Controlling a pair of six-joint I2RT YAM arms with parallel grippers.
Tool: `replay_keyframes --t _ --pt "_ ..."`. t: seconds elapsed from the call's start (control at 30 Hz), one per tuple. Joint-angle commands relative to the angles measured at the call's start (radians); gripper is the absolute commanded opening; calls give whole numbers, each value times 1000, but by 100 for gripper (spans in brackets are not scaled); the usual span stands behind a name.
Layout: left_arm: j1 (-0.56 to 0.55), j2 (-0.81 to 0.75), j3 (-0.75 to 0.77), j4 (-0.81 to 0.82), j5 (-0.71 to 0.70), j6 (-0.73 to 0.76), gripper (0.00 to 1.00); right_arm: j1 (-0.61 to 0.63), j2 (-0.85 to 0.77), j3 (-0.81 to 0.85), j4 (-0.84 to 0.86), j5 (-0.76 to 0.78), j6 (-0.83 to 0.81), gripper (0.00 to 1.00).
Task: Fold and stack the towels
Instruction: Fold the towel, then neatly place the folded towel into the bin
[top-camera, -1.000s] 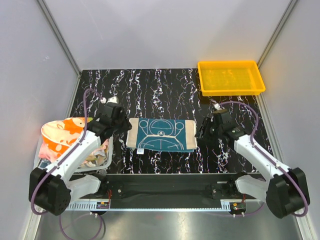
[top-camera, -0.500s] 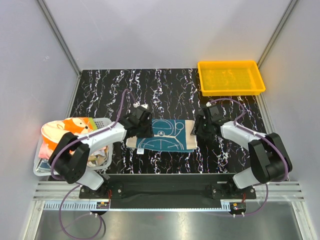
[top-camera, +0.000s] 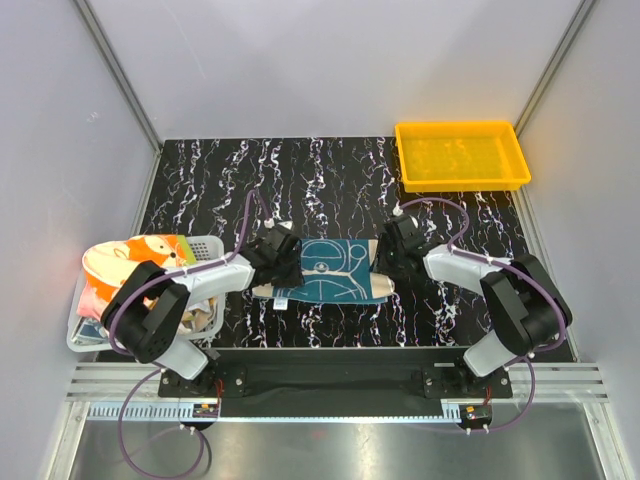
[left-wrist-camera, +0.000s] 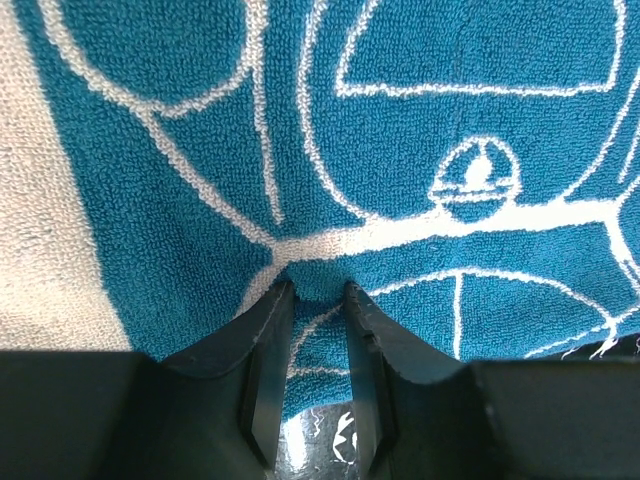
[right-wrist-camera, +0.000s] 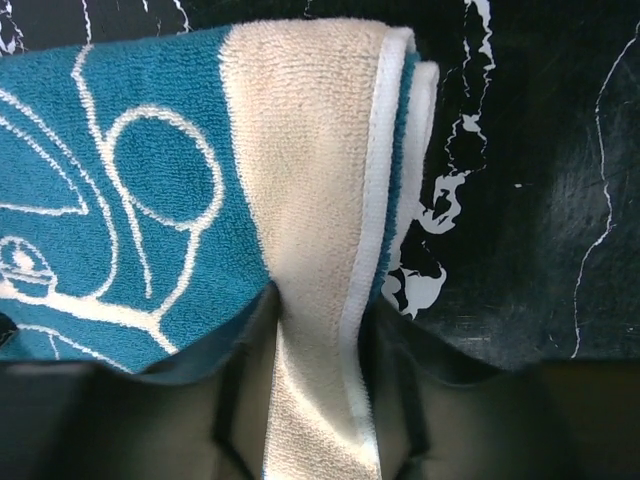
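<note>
A folded teal towel (top-camera: 335, 268) with a cream border lies flat on the black marbled table, between the two arms. My left gripper (top-camera: 285, 262) is down on its left part, part open, its fingertips resting on the teal cloth (left-wrist-camera: 318, 275). My right gripper (top-camera: 383, 262) is at the towel's right end. The cream border (right-wrist-camera: 310, 200) of that end runs between its jaws, which are shut on it. More towels (top-camera: 130, 262), orange-and-cream and pale pink, are piled at the far left.
A white mesh basket (top-camera: 205, 243) at the table's left edge holds the piled towels. A yellow plastic tray (top-camera: 462, 184) stands at the back right corner. Grey walls close in the table on three sides.
Both grippers have moved inward onto the teal towel, the left from beside the basket, the right from off its right edge. Only the right has closed on cloth, and the towel's right end has bunched slightly.
</note>
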Motion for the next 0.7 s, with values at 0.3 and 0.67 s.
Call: replay_keyframes --t 0.3,0.67 --pt "2 -178 148 -176 -35 88 35 47 37 122 -229 176 -47 0" --pt "74 -353 304 -354 -15 173 37 3 442 815 -463 467 -383 0"
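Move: The folded towel's right end sits between the right hand's open fingers, practically at the hand point; the towel's middle is about 12 cm to its left. The yellow tray is roughly 24 cm ahead and 18 cm to the right of this hand. The left hand is low on the towel near its front edge, with the towel's right end about 18 cm to its right and 3 cm ahead. Right fingers pinch the towel's right end, dragging it about 10 cm forward; left hand lifts 18 cm clear. ##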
